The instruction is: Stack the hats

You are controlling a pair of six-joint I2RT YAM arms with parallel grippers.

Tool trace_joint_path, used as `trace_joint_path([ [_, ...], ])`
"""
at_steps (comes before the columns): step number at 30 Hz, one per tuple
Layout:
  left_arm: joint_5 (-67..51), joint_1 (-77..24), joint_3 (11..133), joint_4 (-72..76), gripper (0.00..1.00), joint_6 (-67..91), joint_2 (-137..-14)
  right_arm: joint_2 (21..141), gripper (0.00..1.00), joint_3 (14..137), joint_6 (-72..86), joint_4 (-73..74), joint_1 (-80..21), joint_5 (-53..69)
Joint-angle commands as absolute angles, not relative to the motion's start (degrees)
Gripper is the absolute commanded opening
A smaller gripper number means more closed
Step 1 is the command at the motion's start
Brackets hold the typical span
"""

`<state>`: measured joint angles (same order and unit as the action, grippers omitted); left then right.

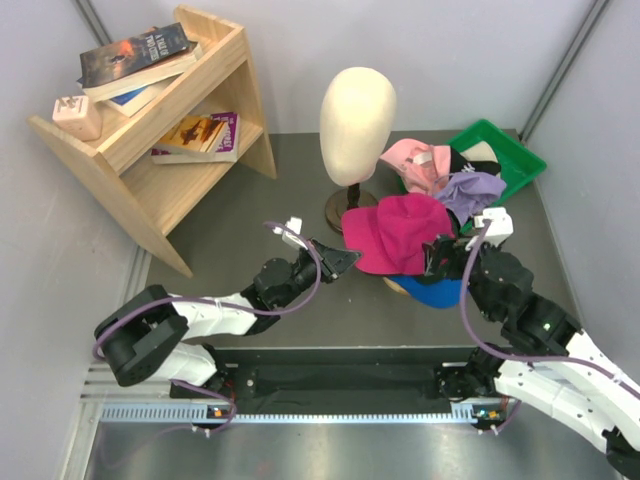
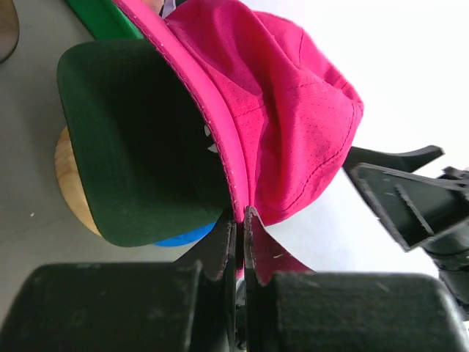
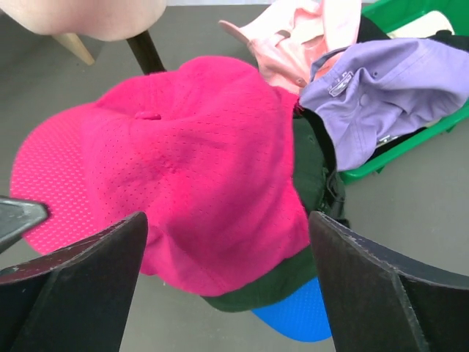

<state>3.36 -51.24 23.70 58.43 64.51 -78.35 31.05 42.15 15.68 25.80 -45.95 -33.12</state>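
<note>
A magenta cap (image 1: 400,232) lies over a blue cap (image 1: 437,292), and a dark rim (image 3: 282,286) shows between them. My left gripper (image 1: 345,258) is shut on the magenta cap's brim edge (image 2: 239,214); the brim of a dark green cap under it faces the left wrist camera. My right gripper (image 1: 447,255) stands open at the rear of the magenta crown (image 3: 190,161), one finger on each side and neither pressing the fabric. A lavender cap (image 3: 381,95) and a light pink cap (image 3: 293,44) lie at the green tray (image 1: 515,155).
A cream mannequin head (image 1: 357,110) on a dark stand rises just behind the stack. A round wooden stand (image 2: 69,183) peeks out beneath the caps. A wooden shelf (image 1: 150,130) with books fills the back left. The tray (image 3: 410,139) holds more hats at the back right.
</note>
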Motion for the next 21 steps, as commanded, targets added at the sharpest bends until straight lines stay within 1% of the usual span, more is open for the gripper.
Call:
trace_joint_path([
  [1, 1.8, -51.0, 26.6, 53.4, 0.00, 60.7, -78.0, 27.5, 0.91, 46.5, 16.3, 26.5, -46.1, -32.3],
  [4, 0.5, -50.9, 27.2, 52.9, 0.00, 59.9, -78.6, 28.1, 0.88, 47.1, 17.0, 27.0, -46.1, -34.2],
  [5, 0.4, -50.9, 27.6, 52.6, 0.00, 59.7, -78.7, 28.6, 0.84, 47.2, 17.1, 27.0, -46.0, -35.1],
  [7, 0.3, -50.9, 27.8, 52.3, 0.00, 59.2, -78.9, 30.9, 0.81, 47.1, 17.1, 25.8, -45.3, -37.3],
  [8, 0.3, -50.8, 27.8, 52.3, 0.00, 59.0, -78.9, 31.6, 0.79, 46.8, 16.9, 25.1, -44.5, -37.7],
  [9, 0.3, -50.9, 27.8, 52.3, 0.00, 58.8, -78.9, 32.6, 0.79, 46.5, 16.6, 24.4, -41.6, -36.0],
  [11, 0.3, -50.9, 27.9, 52.3, 0.00, 58.5, -78.8, 33.5, 0.77, 46.1, 16.1, 21.8, -36.3, -30.1],
  [12, 0.3, -51.0, 27.9, 52.3, 0.00, 58.4, -78.5, 34.2, 0.75, 45.4, 15.9, 20.8, -29.1, -21.7],
  [13, 0.3, -51.0, 27.9, 52.3, 0.00, 58.3, -78.4, 34.1, 0.74, 44.9, 16.0, 19.7, -25.4, -17.1],
  [14, 0.3, -50.9, 27.9, 52.0, 0.00, 58.2, -78.2, 33.9, 0.73, 44.3, 16.3, 17.9, -21.9, -9.7],
  [15, 0.3, -50.9, 27.9, 51.8, 0.00, 58.0, -77.9, 33.3, 0.73, 43.4, 16.6, 17.2, -16.4, -6.6],
  [18, 0.3, -50.9, 28.2, 51.1, 0.00, 57.7, -77.5, 31.6, 0.72, 41.7, 18.7, 16.2, -10.0, 2.3],
  [21, 0.3, -50.9, 28.5, 51.1, 0.00, 57.3, -77.4, 30.7, 0.66, 40.0, 20.0, 17.2, -7.7, 4.0],
])
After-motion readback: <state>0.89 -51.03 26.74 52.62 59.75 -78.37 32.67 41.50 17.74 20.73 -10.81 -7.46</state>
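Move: The pink hat, its brim still pinched by the left hand, has its middle about 4 cm ahead, 5 cm left and some 3 cm below the right hand; from the left hand it lies about 10 cm right, 5 cm ahead and 2 cm higher. Beneath it, some 7 cm below the right hand, sits the dark green hat, roughly 2 cm ahead and 3 cm left. The lavender hat is about 15 cm ahead, 10 cm right and 11 cm lower. The pink hat's right side is left by the right hand, which first lifts nearly 3 cm and eases back slightly, then swings about 6 cm right and 5 cm forward while sinking again, round to the hat's open rear edge, turning some 10 degrees clockwise as its wide-open fingers narrow partway. The left hand keeps its pinch on the brim, almost still. ##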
